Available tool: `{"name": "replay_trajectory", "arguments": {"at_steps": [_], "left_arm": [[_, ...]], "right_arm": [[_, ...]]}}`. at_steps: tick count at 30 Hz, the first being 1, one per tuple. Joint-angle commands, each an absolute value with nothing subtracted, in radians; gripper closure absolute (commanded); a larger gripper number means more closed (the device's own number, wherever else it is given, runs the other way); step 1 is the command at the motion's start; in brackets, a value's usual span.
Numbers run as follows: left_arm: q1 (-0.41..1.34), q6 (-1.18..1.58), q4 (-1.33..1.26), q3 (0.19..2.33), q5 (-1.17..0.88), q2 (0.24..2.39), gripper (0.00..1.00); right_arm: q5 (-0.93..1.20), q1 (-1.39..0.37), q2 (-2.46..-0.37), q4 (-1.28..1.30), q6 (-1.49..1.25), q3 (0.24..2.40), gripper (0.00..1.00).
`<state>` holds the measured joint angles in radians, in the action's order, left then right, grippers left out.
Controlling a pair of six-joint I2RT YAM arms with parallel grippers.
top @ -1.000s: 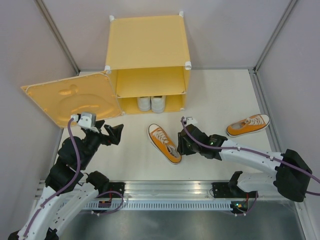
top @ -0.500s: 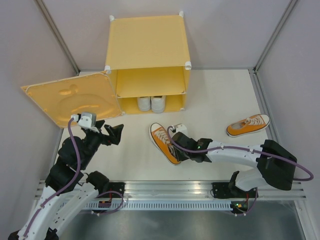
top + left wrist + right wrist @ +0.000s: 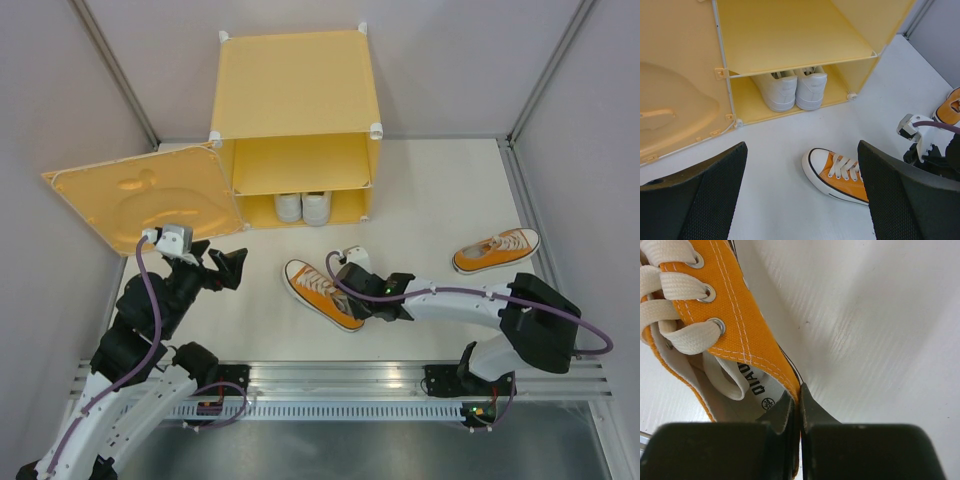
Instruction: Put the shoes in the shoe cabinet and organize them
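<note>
An orange shoe (image 3: 318,292) lies on the white floor in front of the shoe cabinet (image 3: 295,100), toe pointing left. My right gripper (image 3: 352,290) is shut on the canvas side wall at this shoe's opening (image 3: 747,352), one finger inside and one outside (image 3: 797,395). A second orange shoe (image 3: 495,250) lies far right. The white pair (image 3: 303,207) stands in the cabinet's lower compartment, also in the left wrist view (image 3: 792,90). My left gripper (image 3: 225,268) hangs open and empty left of the held shoe (image 3: 840,176).
The cabinet door (image 3: 140,200) lies swung open to the left, close behind my left arm. The upper shelf (image 3: 790,40) holds nothing. A metal rail (image 3: 340,385) runs along the near edge, and grey walls close in both sides.
My right gripper moved down onto the near orange shoe and shut on its side wall. The shoe slid left and turned. The left arm stayed put.
</note>
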<state>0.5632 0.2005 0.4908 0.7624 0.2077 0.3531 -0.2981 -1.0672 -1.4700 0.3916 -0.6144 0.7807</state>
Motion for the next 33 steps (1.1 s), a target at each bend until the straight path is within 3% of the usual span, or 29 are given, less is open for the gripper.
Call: {"name": "replay_trajectory", "arguments": {"at_steps": [1, 22, 33], "left_arm": [[0.566, 0.169, 0.459, 0.762, 0.198, 0.357, 0.06], [0.568, 0.170, 0.459, 0.764, 0.195, 0.354, 0.06], [0.566, 0.172, 0.459, 0.762, 0.201, 0.350, 0.06]], "right_arm": [[-0.209, -1.092, -1.493, 0.364, -0.696, 0.802, 0.99], [-0.342, -1.091, -1.378, 0.426, -0.785, 1.130, 1.00], [-0.486, -1.037, -1.482, 0.462, -0.857, 1.315, 0.99]]}}
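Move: I already have the orange shoe pinched by its collar in my right hand. The cabinet's empty upper shelf opens some 21 cm ahead of that hand, about 10 cm to its left and roughly 15 cm higher. Below the shelf, the white shoes' heels stand about 23 cm ahead and 11 cm left, at hand height. From my idle left hand, the upper shelf's opening is about 19 cm ahead, 12 cm right and some 11 cm lower. Keeping the orange shoe's collar pinched between shut fingers, I lift my right hand about 17 cm, drawing left some 8 cm mostly early on and then forward about 6 cm, towards the cabinet's upper shelf. On the way my wrist tilts its left side up about 20 degrees and turns slightly clockwise, bringing the toe up and round to the cabinet. ##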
